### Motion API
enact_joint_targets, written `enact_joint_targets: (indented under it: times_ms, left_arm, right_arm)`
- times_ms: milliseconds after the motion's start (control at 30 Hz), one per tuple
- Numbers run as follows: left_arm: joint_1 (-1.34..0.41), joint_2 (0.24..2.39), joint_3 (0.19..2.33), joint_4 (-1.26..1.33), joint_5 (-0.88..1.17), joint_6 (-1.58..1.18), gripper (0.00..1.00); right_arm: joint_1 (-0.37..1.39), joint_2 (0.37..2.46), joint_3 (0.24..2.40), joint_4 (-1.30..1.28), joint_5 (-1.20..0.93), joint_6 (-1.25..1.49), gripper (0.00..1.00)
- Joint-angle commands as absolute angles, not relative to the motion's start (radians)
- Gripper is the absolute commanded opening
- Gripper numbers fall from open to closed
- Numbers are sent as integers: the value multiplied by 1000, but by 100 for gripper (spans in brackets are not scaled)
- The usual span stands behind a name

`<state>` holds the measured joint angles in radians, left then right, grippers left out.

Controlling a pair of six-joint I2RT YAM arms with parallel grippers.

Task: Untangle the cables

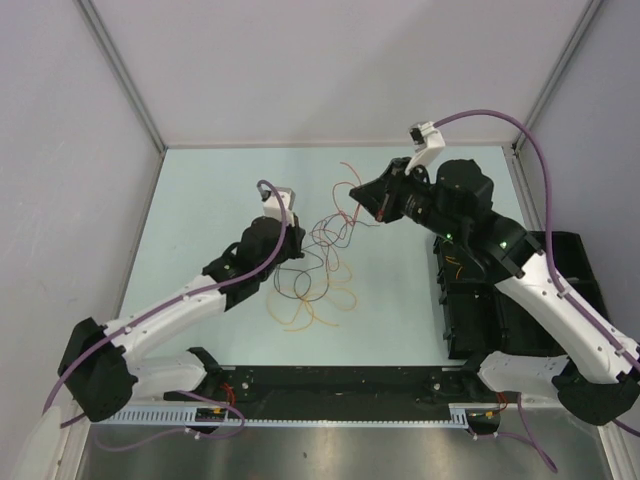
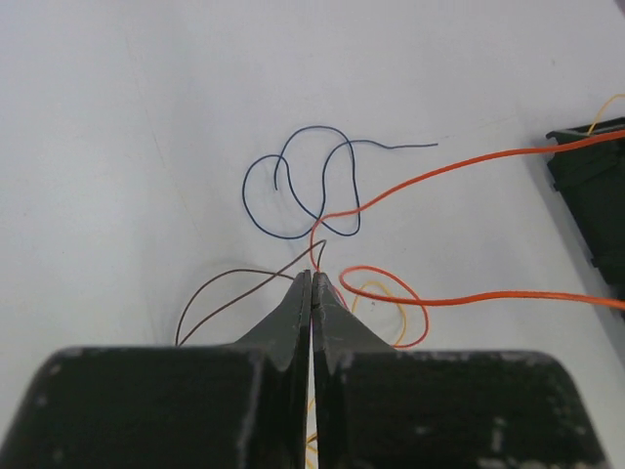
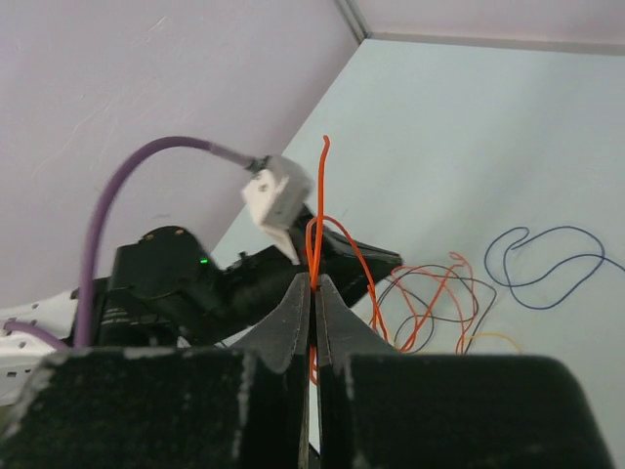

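The cables [image 1: 325, 240] lie in a loose tangle mid-table, with orange-yellow loops [image 1: 310, 310] nearest the arms. My left gripper [image 1: 296, 238] hangs well above the table at the tangle's left edge. In the left wrist view the left gripper [image 2: 313, 274] is shut, with a red cable [image 2: 391, 186] and a dark strand [image 2: 225, 283] running into its tips. A dark blue cable [image 2: 293, 186] loops on the table just beyond. My right gripper [image 1: 380, 212] hangs above the tangle's right side. Seen from the right wrist, the right gripper [image 3: 313, 280] is shut on a red cable [image 3: 318, 195] that rises past its tips.
A black bin [image 1: 500, 310] stands at the right of the table, and its corner shows in the left wrist view as a black bin [image 2: 591, 186]. White walls with metal posts close in the back and sides. A black rail [image 1: 340, 380] runs along the near edge.
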<state>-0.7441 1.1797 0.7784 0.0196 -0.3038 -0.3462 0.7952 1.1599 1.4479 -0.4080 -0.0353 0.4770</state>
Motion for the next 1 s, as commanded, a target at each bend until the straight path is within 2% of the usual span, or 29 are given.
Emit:
enact_joint_targets:
  times_ms: [0,233,333,400,500,533,567,600,700,867,967]
  left_arm:
    - [-749,1014,769,8,-391,-330,0]
    - [-749,870,822,-277,-358,-431,1]
    - [-750,804,844,-385,-318,-431,22]
    - [-750,750,880,-487,-313,-426,25]
    - [-749,677,919,-611,-307,-411,35]
    - [-749,658,929,-638,-305,-397,48]
    - [-749,644,945,-665,-304,-388,56]
    - [-750,621,948,-705,-308,-371,76]
    - [-749,583,919,-738,-351,-341,98]
    - [-749,592,873,-724,-330,-388,100]
    - [-749,607,803,-591,-189,-457,100]
  right_arm:
    - [712,1082,1459,-417,-32,474,0]
    - [609,1049,1557,-494,-26,434,0]
    - [589,1048,1614,-547,0,410,0]
    - [583,1049,1673,-571,0,387,0]
    - [577,1052,1744,-615,60,357,0]
    - [574,1049,1756,-627,77,353,0]
    - [575,1048,1773,-629,86,341,0]
    - [572,1048,1799,-632,97,338,0]
    - [571,1054,1860,-627,124,327,0]
    - [572,1092,1950,-598,83,316,0]
    - [571,1100,1964,-595,60,325,1]
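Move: The black cable's loops lie about 5 cm ahead of the left hand and 18 cm below, one strand seemingly already in its fingers; the blue cable is some 22 cm ahead and 11 cm right of it, the orange one 1 cm ahead and 2 cm right. From the right hand, which holds the red cable high, the box's middle is roughly 44 cm right, 7 cm ahead and 40 cm down; the black loops are 13 cm ahead and 10 cm left. The red cable, still pinched near its end by the right hand, is drawn up and away from the tangle, rightward first and then mostly upward: about 17 cm up and 14 cm right, with the fingertips tipping up and swinging clockwise some 20 degrees. The left hand backs off towards its base and left while rising, opens wide on the way, lets go of the strand, and sinks slightly at the end. ##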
